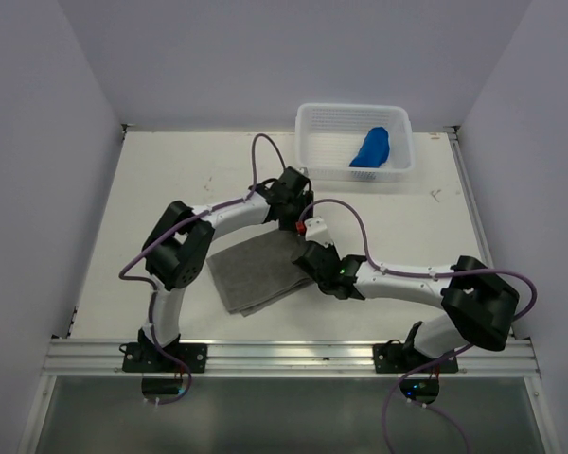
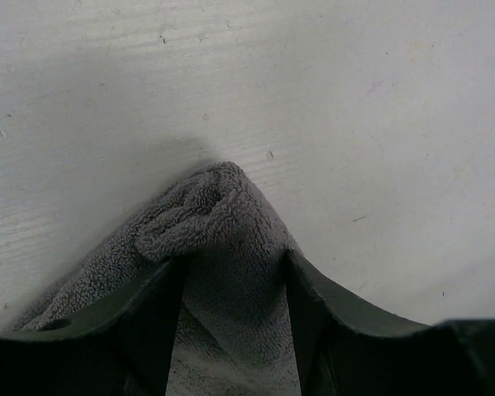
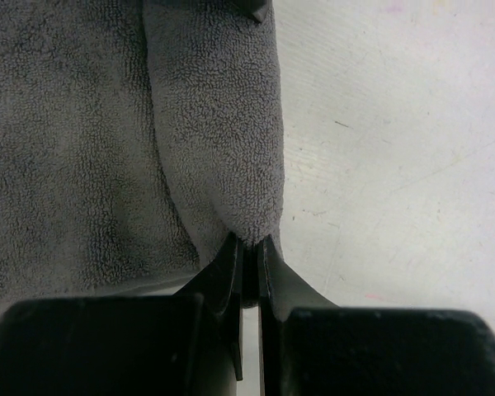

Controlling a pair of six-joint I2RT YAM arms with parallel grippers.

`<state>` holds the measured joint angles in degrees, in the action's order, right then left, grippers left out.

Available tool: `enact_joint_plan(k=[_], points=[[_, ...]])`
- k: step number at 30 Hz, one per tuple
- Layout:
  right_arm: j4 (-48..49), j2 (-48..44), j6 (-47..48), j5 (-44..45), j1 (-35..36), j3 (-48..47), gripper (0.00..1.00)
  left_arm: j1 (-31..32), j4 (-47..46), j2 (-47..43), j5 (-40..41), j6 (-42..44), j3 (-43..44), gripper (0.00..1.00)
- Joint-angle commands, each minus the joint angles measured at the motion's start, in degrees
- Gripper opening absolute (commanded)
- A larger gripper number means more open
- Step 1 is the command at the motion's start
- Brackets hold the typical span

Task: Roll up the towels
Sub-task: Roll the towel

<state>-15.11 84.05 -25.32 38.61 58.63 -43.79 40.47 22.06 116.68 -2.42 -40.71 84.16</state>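
The grey towel [image 1: 256, 274] lies folded on the table in front of the arm bases. My left gripper [image 1: 298, 225] is at its far right corner. In the left wrist view the left gripper [image 2: 235, 257] stands open, its jaws either side of the bunched corner of the grey towel [image 2: 214, 214]. My right gripper [image 1: 309, 257] is at the towel's near right edge. There the right gripper [image 3: 249, 241] is shut, pinching a raised fold of the grey towel [image 3: 223, 148]. The blue towel [image 1: 370, 149] lies rolled in the basket.
A white perforated basket [image 1: 312, 128] stands at the back right of the table and holds the blue towel. White walls close in the table on the left, back and right. A metal rail [image 1: 284, 355] runs along the near edge.
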Motion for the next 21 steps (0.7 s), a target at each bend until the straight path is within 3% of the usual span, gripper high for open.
enact_joint_plan(k=[1,5,9,14,21], points=[[3.5,-0.4,1.9,4.8,1.7,-0.4,0.00,-0.2,3.2,1.6,5.3,2.5,1.5,0.55],[4.1,0.1,4.6,8.1,3.8,-0.7,0.00,-0.2,1.8,0.9,5.3,2.5,-0.3,0.44],[3.9,1.6,6.2,10.8,6.4,-1.5,0.00,-0.1,0.7,-0.1,5.1,1.8,-1.6,0.21],[3.6,3.0,8.1,14.1,9.1,-1.6,0.00,-0.3,-1.9,-2.2,5.3,0.3,-4.8,0.00],[3.2,5.9,12.3,19.4,14.9,-3.1,0.00,-2.1,-12.8,-8.8,2.8,-2.1,-15.7,0.00]])
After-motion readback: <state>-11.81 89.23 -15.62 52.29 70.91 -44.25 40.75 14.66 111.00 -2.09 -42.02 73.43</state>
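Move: The grey towel's folded far end stands between the open left fingers, right at the hand point and about 1 cm below it. From the right hand, which already pinches the near end, that far end is some 10 cm ahead and 4 cm left; the flat part's middle is roughly 14 cm left and 1 cm back. From the left hand the basket's middle lies about 23 cm ahead and 14 cm right. Shut the left gripper from about half open onto the far end of the towel's folded edge, nearly in place, while the right keeps its pinch on the near end. Then draw both hands back and left together, the left about 2 cm; take the right roughly 3 cm left and back over its whole course, turning its wrist some 20 degrees, left side down, fingers tipping up and counter-clockwise. ##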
